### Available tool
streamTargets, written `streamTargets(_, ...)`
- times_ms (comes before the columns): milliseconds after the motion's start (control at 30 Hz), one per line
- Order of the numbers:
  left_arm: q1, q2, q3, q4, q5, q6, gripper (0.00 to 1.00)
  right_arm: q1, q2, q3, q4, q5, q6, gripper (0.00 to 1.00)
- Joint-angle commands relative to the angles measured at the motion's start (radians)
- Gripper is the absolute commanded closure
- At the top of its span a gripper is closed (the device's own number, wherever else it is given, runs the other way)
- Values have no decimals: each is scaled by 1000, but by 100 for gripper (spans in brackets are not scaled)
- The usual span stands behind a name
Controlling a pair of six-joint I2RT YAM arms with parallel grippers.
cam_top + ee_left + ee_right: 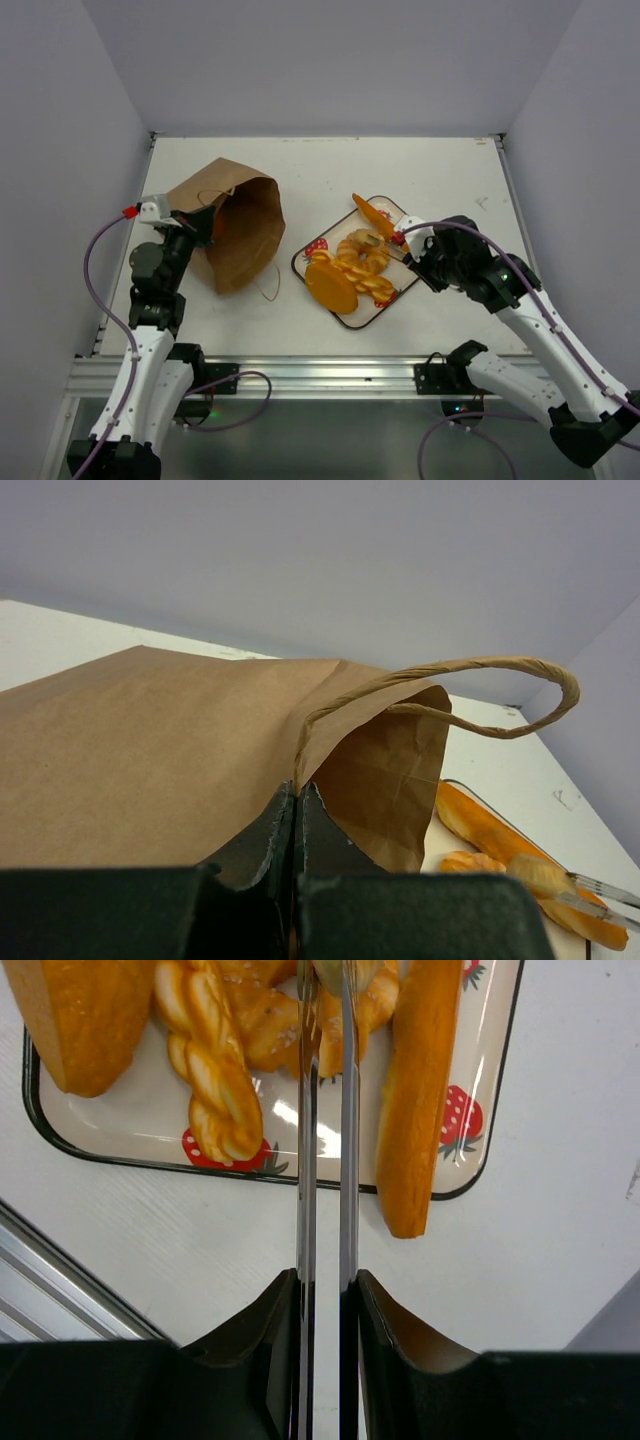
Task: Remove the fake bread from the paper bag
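Observation:
The brown paper bag (235,235) lies on its side at the left, mouth toward the tray. My left gripper (205,225) is shut on the bag's rim (297,790), and a handle (480,670) loops above it. The fake bread lies on the strawberry tray (300,262): a flat disc (330,285), a baguette (372,213), a ring doughnut (360,248) and a braided loaf (375,287). My right gripper (327,1280) is shut on metal tongs (325,1160). The tong tips pinch a small bun (535,873) over the tray. The bag's inside is partly visible.
The tray (130,1150) sits at the table's centre right, with the baguette (420,1090) overhanging its rim. The aluminium rail (300,375) runs along the near edge. Walls close in the left, back and right sides.

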Motion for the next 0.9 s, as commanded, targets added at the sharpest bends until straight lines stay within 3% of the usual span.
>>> streamTargets(0, -8, -22, 32, 3, -7, 60, 100, -44, -39, 30, -23, 20, -63, 100)
streamTargets(467, -41, -54, 32, -43, -23, 123, 100, -223, -160, 73, -179, -92, -221, 100)
streamTargets(867, -41, -38, 38, -25, -3, 104, 100, -240, -184, -54, -222, -39, -249, 100)
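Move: The right hand's tongs hold a small bread over the ring bread. Its place, the tray's right side by the long loaf, lies about 6 cm ahead of that hand, 2 cm left and 15 cm below. The long loaf's middle is 6 cm beyond that place; the ring bread is about 8 cm ahead of the hand and 10 cm left, the braided bread level with the hand and 12 cm left. From the left hand the place is some 38 cm right, 3 cm back and 23 cm below. Rightwards and back goes the right hand, some 6 cm over and 4 cm towards its base, lifting about 2 cm on the way before sinking nearly 3 cm at the end. Its fingers keep their grip on the tongs, carrying the small bread off the ring bread towards the near end of the long loaf. The left hand stays pinching the bag's mouth at the handle, rolling only slightly. ##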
